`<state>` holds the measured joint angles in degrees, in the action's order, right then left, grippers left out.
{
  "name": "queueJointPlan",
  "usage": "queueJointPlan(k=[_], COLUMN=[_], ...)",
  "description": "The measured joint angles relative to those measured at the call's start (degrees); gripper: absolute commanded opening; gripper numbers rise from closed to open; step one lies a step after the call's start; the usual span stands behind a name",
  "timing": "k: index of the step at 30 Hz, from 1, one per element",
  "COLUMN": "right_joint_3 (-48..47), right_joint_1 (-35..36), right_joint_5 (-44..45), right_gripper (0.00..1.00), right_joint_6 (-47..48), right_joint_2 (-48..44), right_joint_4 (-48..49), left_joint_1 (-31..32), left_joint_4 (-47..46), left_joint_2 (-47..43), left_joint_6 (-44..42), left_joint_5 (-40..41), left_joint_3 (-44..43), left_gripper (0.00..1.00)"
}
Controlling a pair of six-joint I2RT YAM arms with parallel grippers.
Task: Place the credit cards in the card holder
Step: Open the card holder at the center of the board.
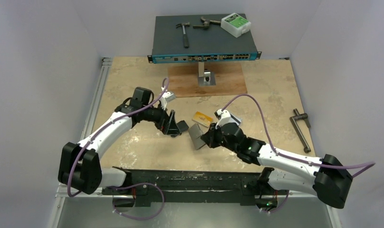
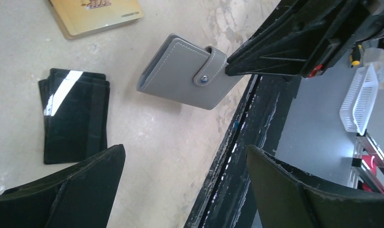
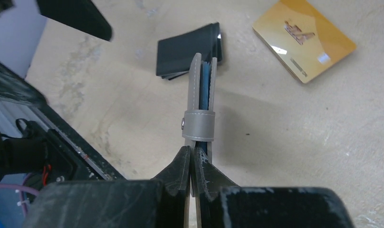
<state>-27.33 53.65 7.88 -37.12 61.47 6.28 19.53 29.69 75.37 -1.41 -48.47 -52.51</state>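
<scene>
The grey card holder (image 3: 199, 102) is held on edge above the table, snap strap fastened, bluish lining showing between its covers. My right gripper (image 3: 194, 152) is shut on one cover's near edge; from above the card holder (image 1: 196, 137) hangs just left of that gripper (image 1: 208, 138). An orange-yellow credit card (image 3: 304, 40) lies flat behind it, the same credit card (image 1: 202, 118) seen from the top. My left gripper (image 2: 185, 152) is open and holds nothing, with the card holder (image 2: 185, 73) and the credit card (image 2: 97, 14) ahead of it.
A stack of black cards lies flat beside my left gripper (image 1: 173, 129). At the back a network switch (image 1: 204, 45) carries a hammer (image 1: 184, 33) and a white box (image 1: 235, 23). A wooden board (image 1: 206, 80) lies before it. A metal crank tool (image 1: 300, 128) lies right.
</scene>
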Motion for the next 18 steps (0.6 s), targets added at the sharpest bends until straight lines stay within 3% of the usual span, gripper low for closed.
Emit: queueJointPlan(k=[13, 18], right_joint_3=[-10.6, -13.18], right_joint_1=[0.09, 0.09], right_joint_5=[-2.21, -2.8], right_gripper=[0.0, 0.0], right_joint_6=[1.79, 1.07], right_joint_2=[-4.87, -5.01], right_joint_4=[-2.73, -0.85], left_joint_1=[0.33, -1.25], left_joint_4=[-14.25, -22.84], left_joint_2=[0.2, -0.46], left_joint_6=[10.27, 20.13], left_joint_5=[-8.55, -13.03], left_joint_3=[6.54, 8.72], left_gripper=[1.0, 1.0])
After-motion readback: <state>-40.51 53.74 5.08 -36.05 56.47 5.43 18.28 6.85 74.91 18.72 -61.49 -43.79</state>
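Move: My right fingers are shut on one edge of the card holder, whose middle lies about 3 cm left and 1 cm ahead. The waiting left gripper is some 12 cm left, 5 cm ahead and 4 cm up. From my left hand the holder is roughly 9 cm right, 4 cm back and 4 cm below. The black cards lie 2 cm ahead of my left hand, 12 cm down; the gold cards 7 cm ahead, 11 cm right, equally low. I lift the still-pinched card holder about 13 cm with my right hand, drifting some 3 cm left towards my left gripper and tipping the fingers up about 15 degrees. My left hand, wide open, eases about 2 cm right towards the holder, sinking slightly before rising 2 cm, and tilts its fingers up some 15 degrees towards level. ##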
